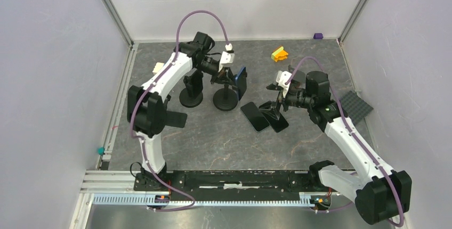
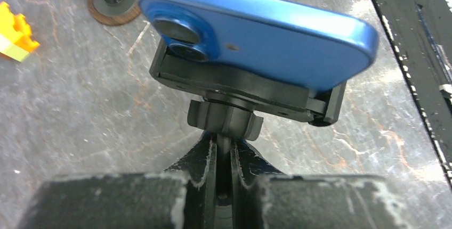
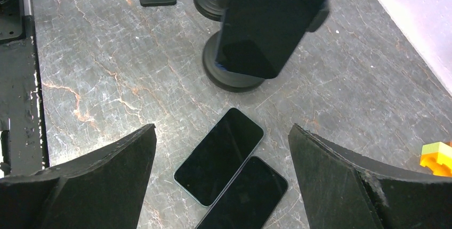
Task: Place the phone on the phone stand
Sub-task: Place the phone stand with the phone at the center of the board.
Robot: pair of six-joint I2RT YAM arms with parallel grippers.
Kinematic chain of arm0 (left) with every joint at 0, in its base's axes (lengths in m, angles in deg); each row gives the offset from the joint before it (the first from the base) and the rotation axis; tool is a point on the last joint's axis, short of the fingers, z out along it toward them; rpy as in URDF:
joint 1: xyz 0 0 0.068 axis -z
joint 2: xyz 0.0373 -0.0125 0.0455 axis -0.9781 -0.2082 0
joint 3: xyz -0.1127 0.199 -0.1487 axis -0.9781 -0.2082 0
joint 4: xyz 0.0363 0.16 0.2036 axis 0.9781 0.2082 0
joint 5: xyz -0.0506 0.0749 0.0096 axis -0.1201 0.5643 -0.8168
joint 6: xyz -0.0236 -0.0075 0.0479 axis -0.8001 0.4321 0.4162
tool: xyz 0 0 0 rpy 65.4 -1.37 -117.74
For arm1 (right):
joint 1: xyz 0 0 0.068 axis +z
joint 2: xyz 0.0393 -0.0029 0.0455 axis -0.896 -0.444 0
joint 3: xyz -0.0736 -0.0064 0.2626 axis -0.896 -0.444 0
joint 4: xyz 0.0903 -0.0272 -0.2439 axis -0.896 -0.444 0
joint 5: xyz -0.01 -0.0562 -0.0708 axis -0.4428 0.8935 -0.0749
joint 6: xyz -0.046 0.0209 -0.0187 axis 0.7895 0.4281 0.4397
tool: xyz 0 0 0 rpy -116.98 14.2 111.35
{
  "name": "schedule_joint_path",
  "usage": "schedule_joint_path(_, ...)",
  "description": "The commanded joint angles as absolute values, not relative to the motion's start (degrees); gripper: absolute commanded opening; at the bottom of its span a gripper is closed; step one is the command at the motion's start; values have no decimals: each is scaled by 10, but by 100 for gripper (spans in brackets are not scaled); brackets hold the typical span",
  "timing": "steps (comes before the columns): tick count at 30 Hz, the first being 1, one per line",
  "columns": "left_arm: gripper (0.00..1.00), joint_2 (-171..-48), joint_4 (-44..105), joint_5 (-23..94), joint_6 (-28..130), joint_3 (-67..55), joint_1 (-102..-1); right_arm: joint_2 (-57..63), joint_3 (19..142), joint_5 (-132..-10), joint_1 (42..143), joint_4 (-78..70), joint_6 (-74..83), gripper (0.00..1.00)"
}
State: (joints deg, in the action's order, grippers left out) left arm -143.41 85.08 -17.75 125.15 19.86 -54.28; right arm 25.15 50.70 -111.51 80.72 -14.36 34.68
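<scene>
A blue phone sits clamped in the cradle of a black phone stand, its dark screen facing the right arm. My left gripper is shut on the stand's thin neck just under the cradle. Two more phones lie side by side, screens up, flat on the table. My right gripper hangs open above them, with the phones in the wide gap between its fingers and nothing held.
A second black stand stands just left of the first. A yellow-orange brick and a small purple block lie at the back. A dark grey studded plate lies at the right wall. A black rail runs along the near edge.
</scene>
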Motion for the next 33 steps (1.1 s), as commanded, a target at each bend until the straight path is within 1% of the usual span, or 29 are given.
schedule_joint_path(1,2,-1489,949,-252,1346,335,-553,252,501,-1126,803,-110,335,98)
schedule_joint_path(5,2,-1530,968,-263,1351,391,-563,250,495,-1122,802,-108,337,98)
schedule_joint_path(16,2,-1573,969,-253,1377,404,-590,256,484,-1077,785,-102,328,98)
schedule_joint_path(21,19,-1574,969,-252,1395,386,-591,254,481,-990,773,-93,309,98)
schedule_joint_path(23,27,-1575,969,-250,1394,383,-592,248,485,-960,766,-92,300,98)
schedule_joint_path(25,32,-1575,970,-249,1387,385,-593,240,490,-934,757,-92,294,98)
schedule_joint_path(26,37,-1575,969,-248,1386,385,-594,238,492,-924,754,-92,295,98)
schedule_joint_path(27,44,-1574,970,-245,1387,386,-594,235,495,-910,750,-92,296,98)
schedule_joint_path(29,52,-1571,970,-237,1385,390,-595,232,498,-881,745,-93,299,98)
schedule_joint_path(31,56,-1563,969,-232,1383,392,-598,229,502,-841,739,-94,309,98)
schedule_joint_path(33,69,-1551,946,-224,1354,386,-601,223,504,-804,736,-96,327,98)
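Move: Ahead of the left hand, which already holds the pole of the black stand carrying the blue phone, its spot on the board lies about 6 cm farther out, 1 cm left and some 18 cm below. The other black stand is 14 cm left of that spot, level with it; the nearer loose phone is 15 cm right of it and 12 cm nearer the base. From the right hand, the wood-based stand is roughly 20 cm ahead, 10 cm right and 17 cm below. Carrying the blue-phone stand forward about 5 cm, the left hand first rises slightly, then sinks some 3 cm with a little drift left to set the base on the board, then stops and opens its fingers off the pole. The empty right hand first nearly waits, then swings right and forward about 10 cm, sinking a little, towards the wood-based stand, turning clockwise nearly 30 degrees, fingers wide open. ##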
